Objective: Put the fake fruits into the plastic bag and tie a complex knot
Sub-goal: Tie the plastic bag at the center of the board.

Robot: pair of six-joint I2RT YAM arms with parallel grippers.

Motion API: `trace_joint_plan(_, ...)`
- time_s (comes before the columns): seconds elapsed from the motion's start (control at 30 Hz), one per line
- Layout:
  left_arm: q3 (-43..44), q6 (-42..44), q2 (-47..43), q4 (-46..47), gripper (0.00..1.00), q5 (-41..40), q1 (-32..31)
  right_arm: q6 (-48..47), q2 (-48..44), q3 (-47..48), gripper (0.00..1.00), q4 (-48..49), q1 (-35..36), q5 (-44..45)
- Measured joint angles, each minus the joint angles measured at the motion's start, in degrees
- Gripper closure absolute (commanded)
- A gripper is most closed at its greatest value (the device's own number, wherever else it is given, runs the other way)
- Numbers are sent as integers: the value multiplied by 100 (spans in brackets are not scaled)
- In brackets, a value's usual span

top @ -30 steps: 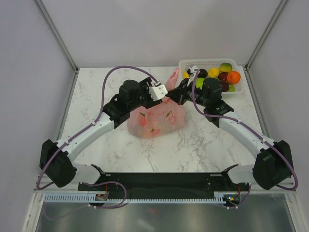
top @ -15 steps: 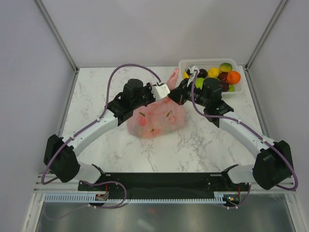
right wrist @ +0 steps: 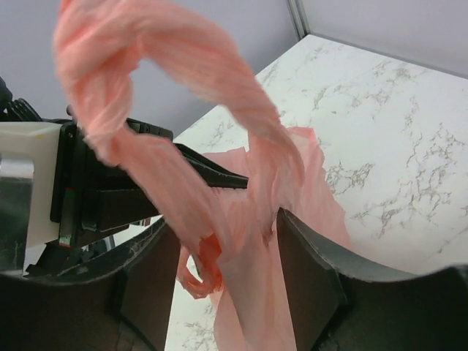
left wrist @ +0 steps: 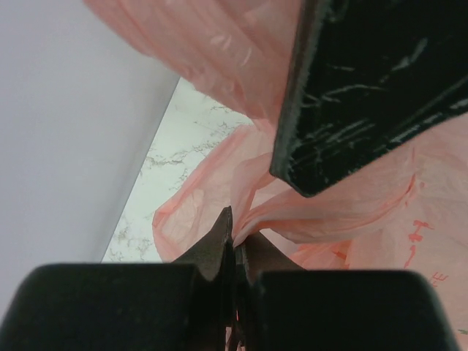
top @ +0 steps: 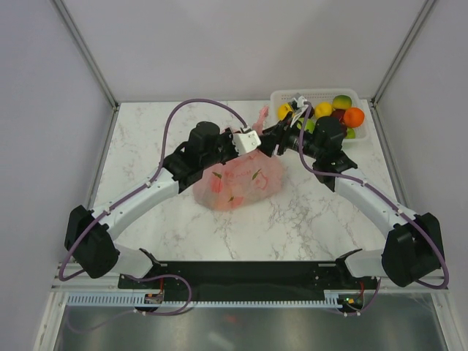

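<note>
The pink plastic bag lies mid-table with fruit shapes showing faintly through it. My left gripper is at the bag's top, shut on a pinch of a bag handle in the left wrist view. My right gripper stands open, and a twisted handle hangs loosely between its fingers, curling up into a slack loop. No tight knot shows in any view. More fake fruits sit in the white basket: yellow, orange and dark purple.
The white lattice basket stands at the back right corner, just behind the right arm. One black right finger hangs close above the left jaws. Grey walls and frame posts enclose the marble table.
The left gripper closed on the bag handle. The right gripper then opened, letting the handle go, and drew slightly back towards the basket.
</note>
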Motion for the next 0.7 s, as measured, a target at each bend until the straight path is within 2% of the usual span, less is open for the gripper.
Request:
trace_joint_plan(0.2,59,-111,0,-118,98,-2,-20,42,-98,-334,8,245,-11,-177)
trace_joint_plan(0.23,83,-131,0,-149,98,-2,-22,13,-114,-376,7,240,-11,-221)
trace_joint_plan(0.7,271,-293,0,-350,98,68,-22,-284,-90,-387,10,162,-11,-444)
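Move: The gathered neck of the plastic bag, pinched in the left fingertips, lies about 4 cm to the right hand's left, some 3 cm ahead and roughly 2 cm below; it sits right at the left hand's point. The fruit-filled body of the bag lies some 8 cm left of the right hand, 5 cm back and 20 cm down. The fruit basket stands about 14 cm ahead of the right hand, 17 cm to its right and 25 cm lower. The plastic bag's neck stays pinched in the shut left fingers, which rise only slightly, while the right fingers, already part open around the film beside it, spread to nearly full width. The right hand sinks and draws back, about 2 cm each way, turning a few degrees counter-clockwise, then holds with the bag film still between its open fingers. ##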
